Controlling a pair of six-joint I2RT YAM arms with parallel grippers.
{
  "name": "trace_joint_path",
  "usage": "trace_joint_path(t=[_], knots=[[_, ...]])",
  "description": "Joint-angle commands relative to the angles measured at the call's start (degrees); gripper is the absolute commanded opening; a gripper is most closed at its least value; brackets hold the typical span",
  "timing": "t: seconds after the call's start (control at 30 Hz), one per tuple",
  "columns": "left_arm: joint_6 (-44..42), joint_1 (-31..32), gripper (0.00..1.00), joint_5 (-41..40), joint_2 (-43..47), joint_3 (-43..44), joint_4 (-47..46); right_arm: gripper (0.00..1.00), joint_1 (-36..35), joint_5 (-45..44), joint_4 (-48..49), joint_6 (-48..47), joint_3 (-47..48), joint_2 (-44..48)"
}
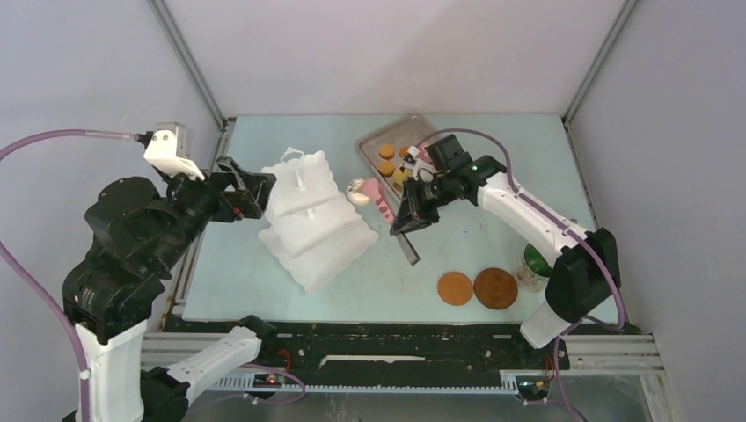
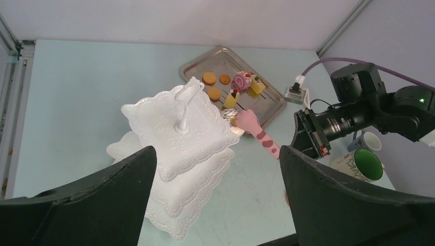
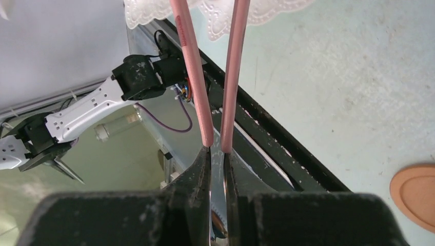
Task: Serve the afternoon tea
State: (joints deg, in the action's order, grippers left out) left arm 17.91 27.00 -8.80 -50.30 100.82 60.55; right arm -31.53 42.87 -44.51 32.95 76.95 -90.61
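The white three-tier stand [image 1: 308, 215] [image 2: 179, 123] stands left of centre, its tiers showing no pastries. My right gripper [image 1: 413, 215] [image 3: 216, 154] is shut on the handle end of the pink tongs [image 1: 380, 200] [image 2: 259, 134] [image 3: 197, 77]. The tongs' tips pinch a pale pastry [image 1: 357, 189] [image 2: 233, 120] at the stand's right edge. Orange biscuits [image 1: 387, 151] [image 2: 209, 78] and cake slices [image 2: 256, 84] lie on the silver tray [image 1: 374, 141] [image 2: 272, 110]. My left gripper [image 1: 251, 189] [image 2: 216, 154] hangs open just left of the stand, holding nothing.
Two brown coasters [image 1: 456, 287] [image 1: 495, 287] lie near the front right, one showing in the right wrist view [image 3: 415, 195]. A green-lined mug [image 1: 533, 264] [image 2: 367, 164] and a small white cup [image 2: 370, 142] stand beside the right arm's base.
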Motion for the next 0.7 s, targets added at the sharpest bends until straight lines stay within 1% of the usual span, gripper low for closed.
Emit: trace_joint_path(t=[0.0,0.1,0.2,0.4,0.5,0.67], knots=[[-1.3,0.3,0.97,-0.7,0.3,-0.3,-1.6,0.06,-3.4,-3.6,-5.6,-3.7,12.3,-5.4],[-2.3,0.7,0.98,-2.3,0.9,0.6,-0.5,0.06,-6.5,-5.5,-11.2,-6.8,19.8,-9.8],[-3.2,1.2,0.98,-3.7,0.8,1.5,0.1,0.07,-8.3,-4.9,-13.7,-7.7,23.1,-12.5],[-2.7,0.5,0.98,-4.1,1.1,1.1,0.0,0.07,-9.3,-3.0,-14.4,-7.9,21.5,-12.3],[-2.5,0.2,0.98,-3.6,1.0,0.6,-0.5,0.08,-10.2,-3.5,-15.4,-8.7,22.1,-13.0],[-2.4,0.2,0.98,-3.3,0.7,0.8,-0.4,0.13,-10.7,-4.4,-16.1,-8.7,24.2,-15.6]])
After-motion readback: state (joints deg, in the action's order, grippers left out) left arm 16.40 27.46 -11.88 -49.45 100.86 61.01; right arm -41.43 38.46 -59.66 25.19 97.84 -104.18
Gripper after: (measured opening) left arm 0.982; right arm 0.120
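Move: The right hand already holds the pink tongs with the white-iced doughnut in their tips. The stand's middle tier lies about 21 cm to its left, 7 cm ahead and 5 cm below. The top tier sits directly above the middle one, some 6 cm higher than the hand, and the bottom tier directly beneath, some 16 cm lower than it. The tray is about 27 cm ahead and 6 cm right of the hand. From the left hand, the middle tier is roughly 12 cm ahead, 13 cm right and 31 cm down. The right fingers keep their hold on the pink tongs, whose tips still pinch the white-iced doughnut. The hand swings it about 5 cm left towards the middle tier, rising a couple of centimetres and going slightly forward first, then easing back about 3 cm and sinking again as the wrist turns counter-clockwise by over 10 degrees and tips the tongs slightly lower. ##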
